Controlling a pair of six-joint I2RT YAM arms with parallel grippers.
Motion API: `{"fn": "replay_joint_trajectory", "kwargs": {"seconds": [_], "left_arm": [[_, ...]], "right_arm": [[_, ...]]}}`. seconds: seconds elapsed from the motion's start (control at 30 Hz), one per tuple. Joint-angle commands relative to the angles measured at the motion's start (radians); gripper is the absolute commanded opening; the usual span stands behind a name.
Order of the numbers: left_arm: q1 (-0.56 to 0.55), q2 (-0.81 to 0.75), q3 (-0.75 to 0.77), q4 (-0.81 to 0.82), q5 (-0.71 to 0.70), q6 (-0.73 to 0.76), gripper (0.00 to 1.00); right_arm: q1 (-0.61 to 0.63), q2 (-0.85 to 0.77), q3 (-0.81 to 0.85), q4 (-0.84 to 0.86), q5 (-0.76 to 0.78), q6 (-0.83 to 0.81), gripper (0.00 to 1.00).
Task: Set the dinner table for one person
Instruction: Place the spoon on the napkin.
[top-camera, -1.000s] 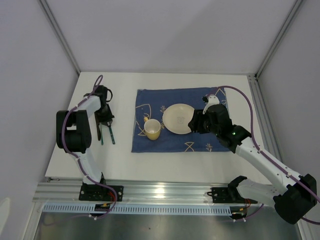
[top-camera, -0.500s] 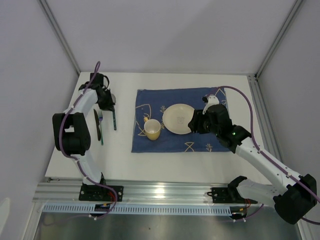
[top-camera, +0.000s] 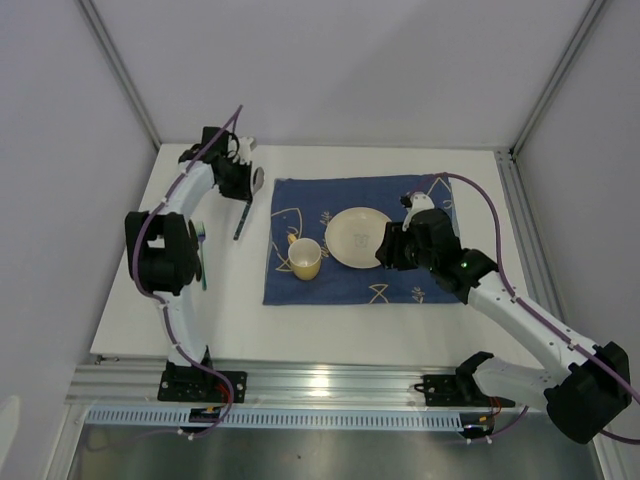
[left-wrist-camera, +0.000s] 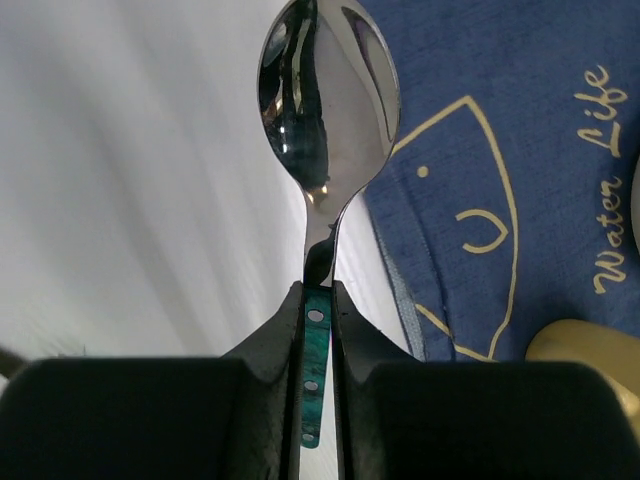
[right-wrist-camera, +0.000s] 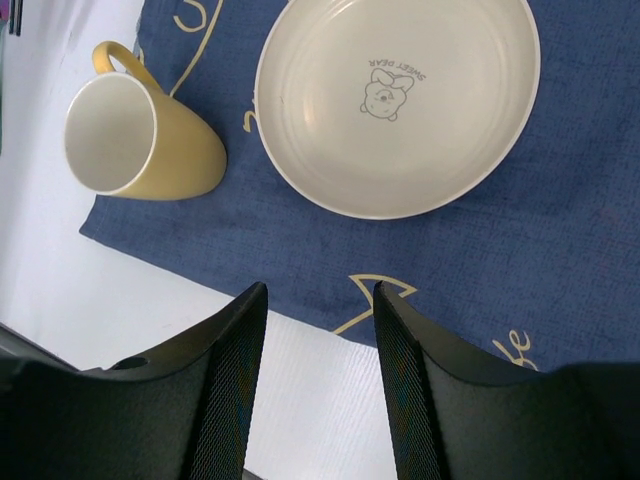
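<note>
My left gripper (top-camera: 247, 197) is shut on a spoon (top-camera: 241, 222) with a green handle. It holds the spoon above the dinner table (top-camera: 330, 320), just left of the blue cloth's (top-camera: 420, 280) far corner. In the left wrist view the fingers (left-wrist-camera: 275, 330) pinch the handle and the shiny bowl of the spoon (left-wrist-camera: 325, 100) points away. A cream plate (top-camera: 355, 237) and a yellow mug (top-camera: 306, 258) rest on the cloth. My right gripper (top-camera: 385, 245) hovers open at the plate's right edge. The right wrist view shows the right gripper (right-wrist-camera: 318, 290) holding nothing, with plate (right-wrist-camera: 400, 100) and mug (right-wrist-camera: 140, 140) beyond it.
Another green-handled utensil (top-camera: 203, 275) lies on the white table beside the left arm's upright link. Silver frame rails (top-camera: 330, 385) run along the near edge, and grey walls close in the far and side edges.
The left gripper has carried the spoon up off the table, away from the bases and right, toward the cloth's far-left corner. The other utensil stayed. The right arm barely shifted.
</note>
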Motion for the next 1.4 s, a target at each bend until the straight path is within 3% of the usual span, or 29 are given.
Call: {"fn": "replay_joint_trajectory", "kwargs": {"seconds": [0.0,0.3,0.33,0.53,0.7,1.1,1.37], "left_arm": [[-0.064,0.012,0.091,0.001,0.06,0.21,0.01],[-0.119,0.038,0.173,-0.004,0.281,0.59,0.0],[-0.12,0.038,0.173,-0.007,0.305,0.683,0.0],[-0.147,0.032,0.147,-0.022,0.276,1.053,0.0],[-0.153,0.058,0.156,-0.042,0.29,1.219,0.0],[-0.179,0.104,0.078,0.003,0.213,1.198,0.01],[-0.194,0.119,0.066,0.03,0.146,1.129,0.09]], "right_arm": [[0.008,0.001,0.054,-0.023,-0.008,-0.022,0.5],[0.009,0.008,0.07,-0.091,-0.008,-0.003,0.5],[0.009,0.009,0.067,-0.098,-0.008,-0.002,0.5],[0.011,0.012,0.06,-0.115,-0.005,0.021,0.5],[0.011,0.015,0.064,-0.112,0.005,0.024,0.5],[0.011,0.031,0.071,-0.097,0.006,0.017,0.5],[0.011,0.021,0.065,-0.095,0.003,0.024,0.5]]}}
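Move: The left hand already holds the spoon clear of the table. The napkin's far-left corner lies about 8 cm ahead, 8 cm to its right and 10 cm below. The mug stands about 16 cm back and 17 cm right, the plate some 10 cm back and 33 cm right. From the idle right hand that corner is roughly 28 cm ahead, 35 cm left and 16 cm down. Left hand swings the spoon some 9 cm right over the napkin, turning 70 degrees clockwise, then lowers it. ##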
